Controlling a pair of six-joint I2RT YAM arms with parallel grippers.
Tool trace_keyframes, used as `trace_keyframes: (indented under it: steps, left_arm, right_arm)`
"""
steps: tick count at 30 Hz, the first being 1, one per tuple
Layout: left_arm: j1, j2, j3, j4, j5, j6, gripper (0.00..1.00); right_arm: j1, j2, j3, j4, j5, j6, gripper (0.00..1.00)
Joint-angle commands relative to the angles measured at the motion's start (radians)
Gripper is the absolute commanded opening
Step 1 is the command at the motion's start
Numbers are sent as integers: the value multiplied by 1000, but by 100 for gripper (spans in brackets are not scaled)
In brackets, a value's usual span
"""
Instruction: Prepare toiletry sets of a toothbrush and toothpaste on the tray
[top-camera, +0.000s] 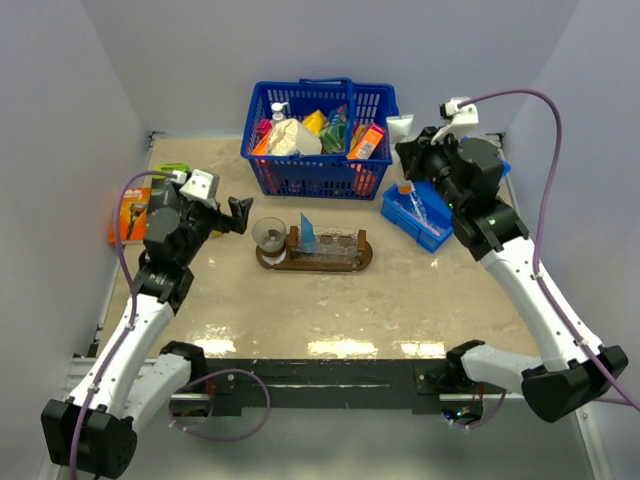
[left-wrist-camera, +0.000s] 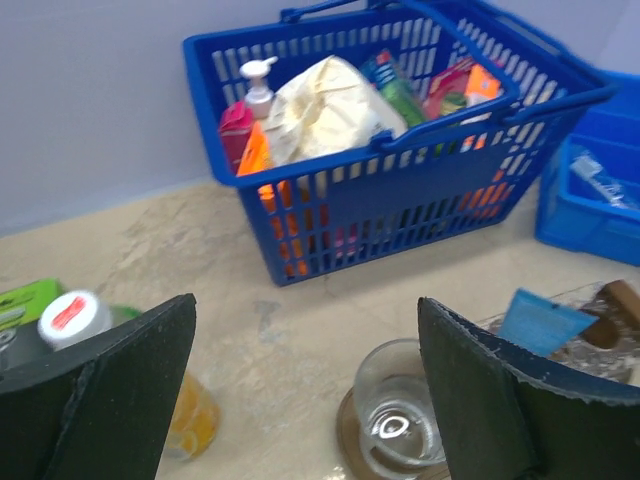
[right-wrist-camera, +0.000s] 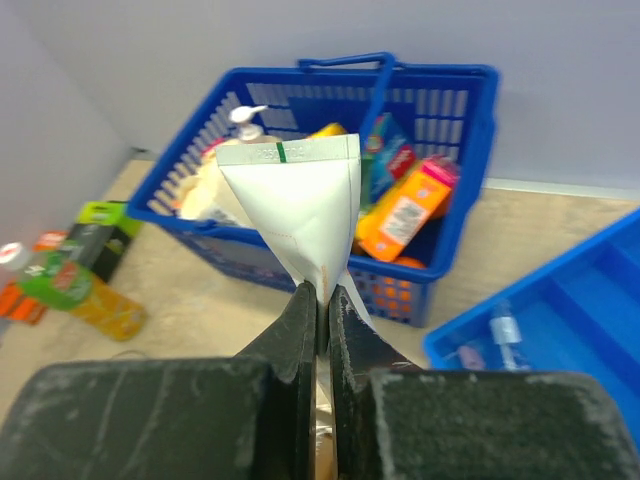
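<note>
The tray (top-camera: 362, 258) is a dark brown oval board in the middle of the table, carrying clear glass cups (top-camera: 268, 236). A blue wedge-shaped tube (top-camera: 308, 233) stands upright among them. My left gripper (top-camera: 240, 214) hovers just left of the tray with its jaws wide open and nothing between them (left-wrist-camera: 305, 305); the nearest glass cup (left-wrist-camera: 395, 415) sits below its right finger (left-wrist-camera: 480, 390). My right gripper (right-wrist-camera: 327, 295) is shut on a whitish wedge-shaped toothpaste tube (right-wrist-camera: 295, 200), held up near the basket's right corner (top-camera: 400, 127). I cannot make out a toothbrush.
A blue basket (top-camera: 320, 135) full of packets and a pump bottle stands at the back. A blue bin (top-camera: 418, 215) with slim wrapped items lies right of the tray. A bottle of orange liquid (left-wrist-camera: 190, 420) and a green box (left-wrist-camera: 25, 300) lie at the left.
</note>
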Motion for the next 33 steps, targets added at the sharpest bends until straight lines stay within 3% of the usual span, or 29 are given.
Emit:
trace_keyframes:
  steps: [1,5,10,15,23,30,33]
  left_arm:
    - [-89,67,138,104,126,-89,94]
    - [-256,185,232,179,144,-112,93]
    - [-344,294,275,248,239,-181,93]
    - [-353,282,214,282,190,-187,93]
    - [-356,308,188,243,146,-223,93]
    - [-354,319,178,240,161,-214,69]
    - [-356,334,188,220,152,-210,65]
  right_arm:
    - [78,-6,-42,137,-80,181,0]
    - [164,32,-57,229,-109,262,0]
    - [332,96,-57,292,-47,286,0]
    - [411,132,-45,343,-27,290,0]
    - [431,210,29,345,-31,261,0]
    - [431,213,22,365,-8,256,0]
    - [431,213,27,368,-10,255,0]
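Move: The white toothpaste tube, hanging cap-down in the right gripper, is some 38 cm to the left gripper's right, about 4 cm ahead and 9 cm higher. From the left gripper, the glass is roughly 6 cm right, the standing blue tube 15 cm right and the wire rack 20 cm right, all about 2 cm ahead and 13 to 17 cm below. The left gripper lies about 38 cm left of the right one, 4 cm back and 9 cm lower. Bring the two grippers together above the rack: carry the held toothpaste about 20 cm left, slightly back and down, turning the right hand some 25 degrees counter-clockwise. Swing the open left gripper about 17 cm right to meet it, turning some 30 degrees clockwise, first rising, then sinking around the tube's lower half, and start closing its fingers. ##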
